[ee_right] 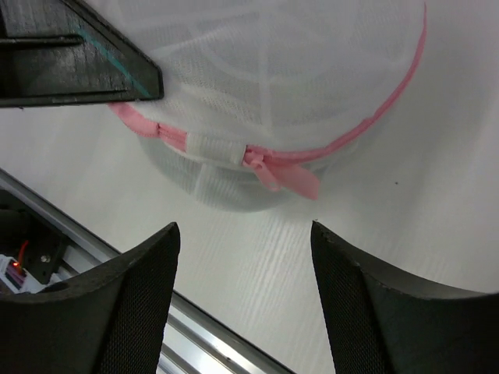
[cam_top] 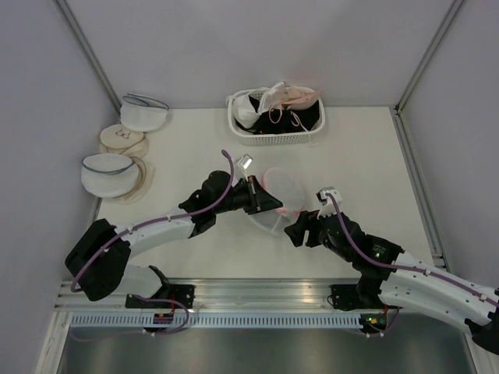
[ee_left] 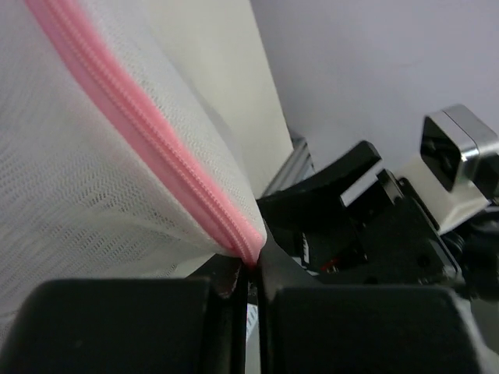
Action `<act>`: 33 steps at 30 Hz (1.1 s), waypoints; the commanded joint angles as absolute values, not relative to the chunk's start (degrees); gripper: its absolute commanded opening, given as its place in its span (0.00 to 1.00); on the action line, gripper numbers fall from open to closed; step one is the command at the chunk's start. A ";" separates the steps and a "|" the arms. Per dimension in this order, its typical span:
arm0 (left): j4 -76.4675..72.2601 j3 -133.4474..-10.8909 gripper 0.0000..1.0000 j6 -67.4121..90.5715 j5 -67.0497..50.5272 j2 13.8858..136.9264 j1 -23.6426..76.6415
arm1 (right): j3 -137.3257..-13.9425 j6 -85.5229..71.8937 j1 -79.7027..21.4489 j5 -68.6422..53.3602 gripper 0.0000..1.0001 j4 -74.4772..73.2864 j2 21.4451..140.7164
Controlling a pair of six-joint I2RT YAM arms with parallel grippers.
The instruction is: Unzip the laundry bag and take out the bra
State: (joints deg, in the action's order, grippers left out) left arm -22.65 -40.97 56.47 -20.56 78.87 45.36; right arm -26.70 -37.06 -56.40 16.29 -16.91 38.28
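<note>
The laundry bag (cam_top: 279, 195), a round white mesh bag with a pink zipper trim, lies mid-table. My left gripper (cam_top: 267, 204) is shut on its rim; in the left wrist view the jaws (ee_left: 251, 265) pinch the pink trim (ee_left: 156, 148) where it ends. My right gripper (cam_top: 299, 227) stands open just in front of the bag, nothing between its fingers (ee_right: 242, 249). The pink zipper pull (ee_right: 284, 173) hangs off the rim a little beyond the fingertips (ee_right: 160, 241). The bra is hidden; only white mesh (ee_right: 273, 70) shows.
A white basket (cam_top: 274, 139) at the back holds white, pale pink and black garments. Three other round bags (cam_top: 144, 113) (cam_top: 123, 140) (cam_top: 109, 173) lie along the left wall. A metal rail (cam_top: 257, 292) runs along the near edge.
</note>
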 commanded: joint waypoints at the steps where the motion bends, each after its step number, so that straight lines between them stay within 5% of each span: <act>1: -34.35 -39.03 0.02 56.25 -33.47 76.46 43.42 | -25.84 -39.28 -56.51 13.98 0.72 -8.19 38.23; 12: -55.89 -32.78 0.02 67.06 -45.52 82.26 41.22 | -23.47 -42.45 -56.51 10.46 0.63 -0.44 40.25; 15: -55.03 -32.52 0.02 66.19 -45.62 82.71 41.05 | -23.47 -42.71 -56.60 11.07 0.51 -0.53 39.38; 19: -51.78 -32.34 0.02 63.90 -45.62 82.27 40.34 | -24.26 -42.45 -56.51 12.13 0.24 -2.01 37.53; 25: -45.98 -32.17 0.02 60.03 -47.11 80.95 38.06 | -28.03 -40.61 -56.60 15.29 0.04 -13.59 38.66; 33: -33.50 -33.92 0.02 53.01 -47.81 76.56 34.72 | -36.91 -40.69 -56.51 21.08 0.00 -31.54 47.54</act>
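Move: My left fingers already grip the pink zip edge of the laundry bag. The zipper pull hangs about 3 cm ahead of my open right hand, 1 cm to its left and roughly at its height; from my left hand it is some 5 cm to the right, 1 cm back and 4 cm lower. The bag's middle is about 8 cm ahead of my right hand, 5 cm to its left and slightly below. Keeping its pinch on the zip edge, my left hand draws the bag back about 4 cm, turning some 15 degrees clockwise, then eases left about 2 cm and slightly down. My right hand slides left about 3 cm and rises a little to meet the zipper pull, shuts its wide-open fingers on it, and backs off right nearly 2 cm while gripping. ##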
